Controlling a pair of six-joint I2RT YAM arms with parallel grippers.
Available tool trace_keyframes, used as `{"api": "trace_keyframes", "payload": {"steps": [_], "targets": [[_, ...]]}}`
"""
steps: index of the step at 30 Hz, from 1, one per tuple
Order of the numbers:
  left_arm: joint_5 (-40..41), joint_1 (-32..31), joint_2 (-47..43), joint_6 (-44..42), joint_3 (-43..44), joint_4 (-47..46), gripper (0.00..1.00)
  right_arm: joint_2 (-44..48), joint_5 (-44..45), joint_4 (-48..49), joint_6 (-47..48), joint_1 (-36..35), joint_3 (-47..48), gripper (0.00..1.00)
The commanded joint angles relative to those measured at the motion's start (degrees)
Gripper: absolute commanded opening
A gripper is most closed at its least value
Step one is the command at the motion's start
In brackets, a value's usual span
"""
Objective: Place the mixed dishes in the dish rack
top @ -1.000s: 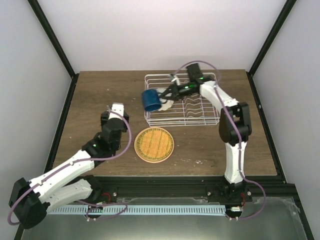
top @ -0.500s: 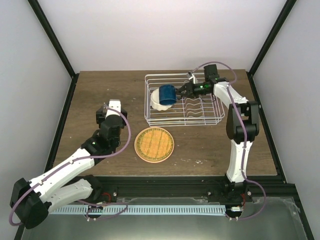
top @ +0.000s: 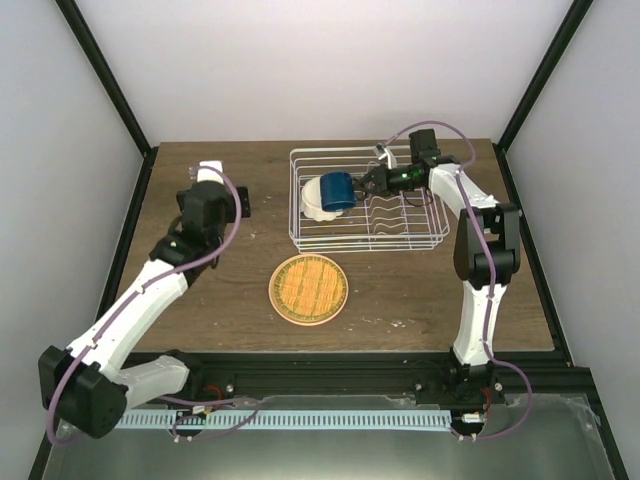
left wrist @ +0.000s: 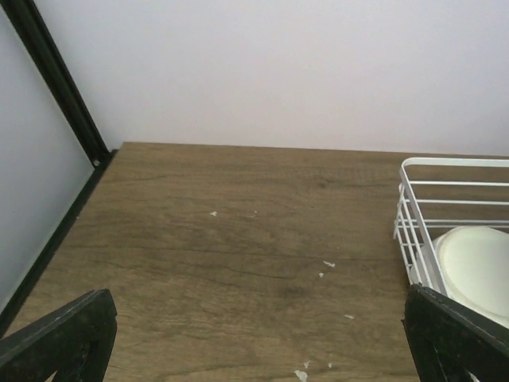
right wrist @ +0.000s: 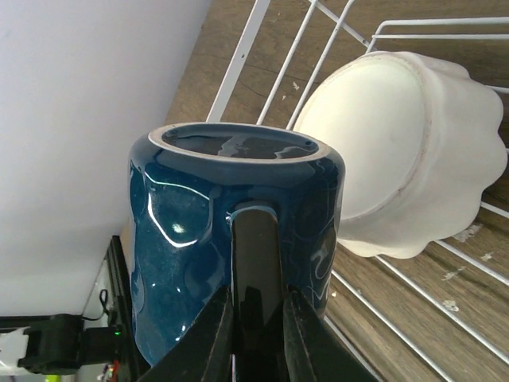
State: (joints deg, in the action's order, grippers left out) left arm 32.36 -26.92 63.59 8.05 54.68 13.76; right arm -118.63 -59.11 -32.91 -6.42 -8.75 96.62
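Observation:
The white wire dish rack [top: 400, 225] stands at the back right of the table. The white scallop-edged bowl [top: 312, 201] lies in its left end. My right gripper [top: 366, 183] is shut on the handle of the dark blue mug [top: 337, 190] and holds it inside the rack, right beside the bowl. In the right wrist view the fingers [right wrist: 215, 334] clamp the handle, with the mug [right wrist: 191, 239] next to the bowl [right wrist: 406, 151]. The orange plate [top: 308, 289] lies flat on the table in front of the rack. My left gripper [top: 212, 182] is open and empty at the back left. The pink plate is out of view.
In the left wrist view the gripper [left wrist: 258, 318] faces bare wooden table [left wrist: 238, 239], with the rack's left end [left wrist: 413, 231] and the bowl [left wrist: 477, 267] at the right. White walls and black frame posts [top: 110, 90] close in the back and sides.
My right gripper carried the mug from over the rack's left edge into the rack beside the bowl. My left arm swung away from the plate toward the back left.

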Motion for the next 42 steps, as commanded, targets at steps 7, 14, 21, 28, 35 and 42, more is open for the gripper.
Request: {"api": "trace_keyframes", "payload": {"steps": [7,14,21,28,35,42], "targets": [[-21.1,11.3,8.3,5.8,11.3,10.9,1.00,5.8,3.8,3.8,8.6,-4.7,-2.6,0.01],[-26.7,14.0,11.0,7.7,12.9,10.9,1.00,6.1,11.9,7.0,12.8,-9.7,-3.9,0.01],[-30.2,15.4,13.3,7.0,15.6,12.3,1.00,10.6,19.5,19.5,15.0,-12.5,-13.3,0.01],[-31.8,16.4,14.0,7.0,15.0,11.8,1.00,13.2,24.4,32.2,15.8,-13.4,-22.7,0.01],[-32.1,16.8,15.1,6.7,14.6,11.5,1.00,14.9,25.3,37.9,18.1,-13.8,-26.6,0.01],[-32.7,17.4,16.2,6.8,14.4,10.6,1.00,18.1,23.8,39.6,19.8,-13.9,-28.3,0.01]]}}
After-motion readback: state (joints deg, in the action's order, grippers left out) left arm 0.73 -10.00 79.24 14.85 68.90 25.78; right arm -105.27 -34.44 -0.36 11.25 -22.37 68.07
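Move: The right hand holds the mug by its handle over the dish rack. The free spot in the rack's front-left corner lies about 5 cm back, 10 cm to this hand's left and 7 cm below. The white bowl is some 10 cm left, 1 cm back and 7 cm down; the plate on the table sits roughly 18 cm back, 13 cm left and 16 cm down. From the empty left hand that corner is about 22 cm right, 4 cm ahead and 18 cm down. Leftward, back and down, the right hand carries the mug some 8 cm past the bowl's near side into the rack's front-left corner, rolling it back about 35 degrees base-up and dipping its fingertips; it rises about a centimetre at the end, still gripping the handle. The open, empty left hand reaches about 5 cm forward, sinks nearly as much and tips down. ##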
